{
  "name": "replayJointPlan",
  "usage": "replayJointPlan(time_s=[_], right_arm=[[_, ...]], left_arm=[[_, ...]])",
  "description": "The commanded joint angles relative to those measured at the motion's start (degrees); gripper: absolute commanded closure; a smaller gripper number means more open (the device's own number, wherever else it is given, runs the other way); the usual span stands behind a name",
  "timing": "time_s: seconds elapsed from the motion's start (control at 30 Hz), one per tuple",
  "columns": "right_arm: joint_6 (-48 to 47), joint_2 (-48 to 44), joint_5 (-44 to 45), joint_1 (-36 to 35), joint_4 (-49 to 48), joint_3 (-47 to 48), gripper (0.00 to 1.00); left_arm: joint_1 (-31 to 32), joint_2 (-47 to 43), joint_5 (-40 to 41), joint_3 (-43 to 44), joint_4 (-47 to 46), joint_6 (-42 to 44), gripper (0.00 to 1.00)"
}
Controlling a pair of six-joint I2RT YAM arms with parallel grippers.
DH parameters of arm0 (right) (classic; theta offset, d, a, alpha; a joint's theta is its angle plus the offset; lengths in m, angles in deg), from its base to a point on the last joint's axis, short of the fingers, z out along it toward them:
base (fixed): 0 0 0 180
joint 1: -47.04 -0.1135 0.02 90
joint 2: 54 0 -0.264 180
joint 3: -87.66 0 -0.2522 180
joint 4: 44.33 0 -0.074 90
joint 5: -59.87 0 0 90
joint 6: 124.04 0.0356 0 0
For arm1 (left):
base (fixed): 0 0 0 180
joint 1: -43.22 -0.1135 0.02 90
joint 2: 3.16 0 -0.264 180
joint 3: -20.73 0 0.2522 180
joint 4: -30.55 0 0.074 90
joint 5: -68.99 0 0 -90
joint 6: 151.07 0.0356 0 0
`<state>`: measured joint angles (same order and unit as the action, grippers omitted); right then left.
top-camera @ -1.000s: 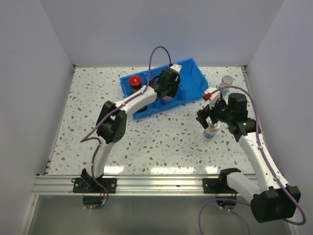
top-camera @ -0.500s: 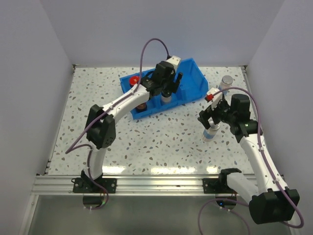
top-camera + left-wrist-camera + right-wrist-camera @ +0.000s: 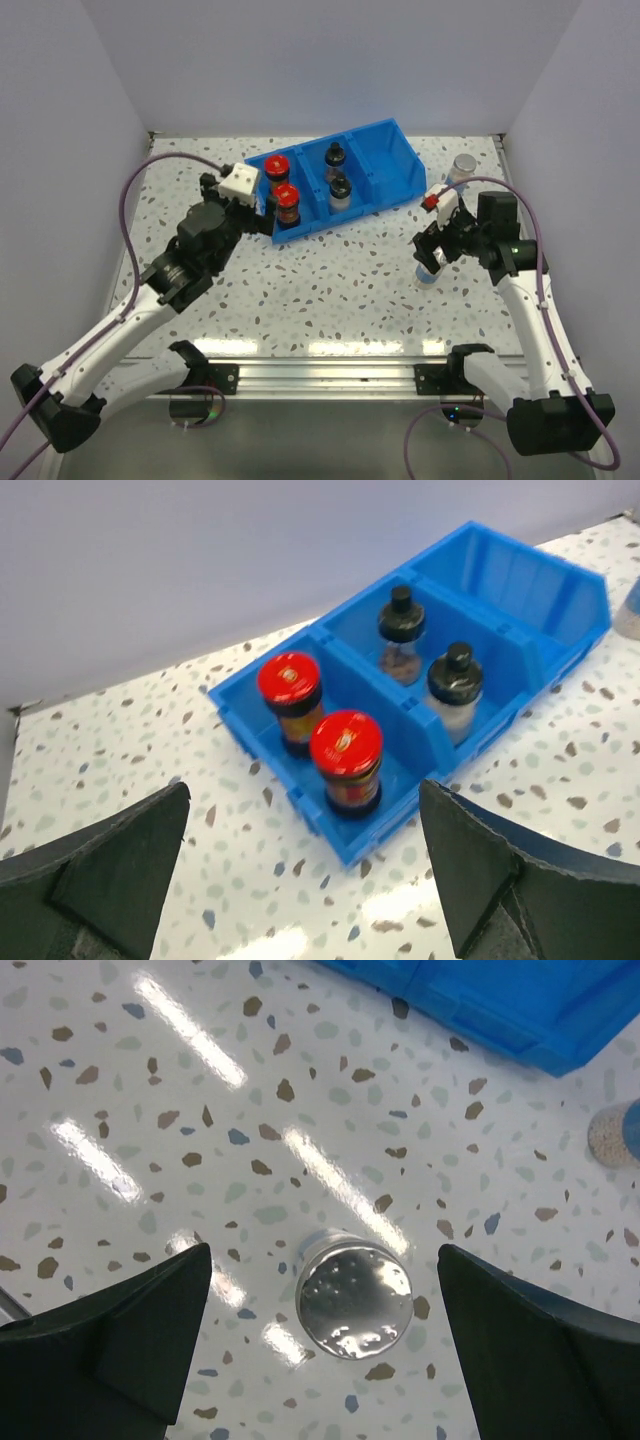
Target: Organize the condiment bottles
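Inside the blue bin [image 3: 385, 150] stand two red-capped condiment bottles [image 3: 276, 167] [image 3: 287, 197] in the left compartment and two black-capped ones [image 3: 334, 155] [image 3: 340, 188] in the middle. My left gripper [image 3: 260, 203] is open and empty, just left of the bin; its wrist view shows the red caps [image 3: 290, 677] [image 3: 346, 743] and black caps [image 3: 401, 623] [image 3: 455, 675] ahead. My right gripper [image 3: 432, 250] hangs open directly over an upright silver-capped bottle [image 3: 355, 1295], one finger on each side, not touching it.
Another silver-capped bottle [image 3: 463, 167] stands near the right wall, beyond the bin's right end, also visible as a bottle [image 3: 612, 1135] at the right wrist view's edge. The bin's right compartment [image 3: 540, 580] holds nothing. White walls close in the speckled table.
My left gripper opened, left a black-capped bottle in the middle compartment, and the arm drew back to the left of the bin. The right gripper stayed open over the silver-capped bottle.
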<state>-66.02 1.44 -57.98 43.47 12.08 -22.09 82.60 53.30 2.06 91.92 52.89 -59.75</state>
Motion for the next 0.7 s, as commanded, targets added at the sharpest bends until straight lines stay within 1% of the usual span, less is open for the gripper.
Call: replayJointPlan(time_s=[0.0,0.03,0.07,0.13,0.27,0.37,0.6,0.63,0.67], right_arm=[[0.4,0.8,7.5,0.2,6.4,1.6,0.01],[1.3,0.7,8.8,0.2,6.4,1.5,0.01],[1.5,1.0,9.8,0.2,6.3,1.3,0.01],[1.6,2.0,12.1,0.1,7.3,1.3,0.01],[1.7,4.5,14.6,0.2,8.1,0.7,0.02],[2.0,5.6,15.2,0.2,7.1,-0.5,0.01],[2.5,8.7,15.7,0.2,2.4,-2.7,0.02],[2.8,9.4,15.6,0.2,2.2,-2.7,0.02],[2.9,10.2,14.9,0.1,2.2,-2.6,0.05]], left_arm=[[-0.3,-7.4,5.0,-9.1,-1.8,0.4,0.0],[-0.4,-9.4,6.0,-12.0,-1.5,0.2,0.0],[-0.3,-12.8,6.5,-13.4,-1.1,-0.6,0.0],[-0.3,-16.7,7.6,-16.6,-0.6,-0.5,0.0],[-0.3,-20.1,9.4,-19.6,0.6,-0.8,0.0],[-0.3,-21.6,8.0,-20.8,0.4,-1.0,0.0],[-0.3,-22.5,8.6,-20.5,1.4,-2.5,0.0],[-0.3,-22.6,9.0,-20.7,1.4,-2.5,0.0],[-0.3,-22.7,9.3,-20.7,1.4,-2.5,0.0]])
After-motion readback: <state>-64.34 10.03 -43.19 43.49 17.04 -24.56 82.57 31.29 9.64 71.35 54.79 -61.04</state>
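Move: The nearer silver-capped bottle stands below the open right hand, about 14 cm down to its middle, 1 cm ahead and 2 cm to the right. The farther silver-capped bottle is some 26 cm ahead and 14 cm right of that hand; the blue box's empty compartment is roughly 30 cm ahead and 5 cm left. From the left hand the nearer bottle lies about 39 cm right, 4 cm back and 25 cm down. Right hand sinks 7 cm and rightward onto the nearer bottle, tipping down, fingers open; left hand backs off leftward, sinking. ##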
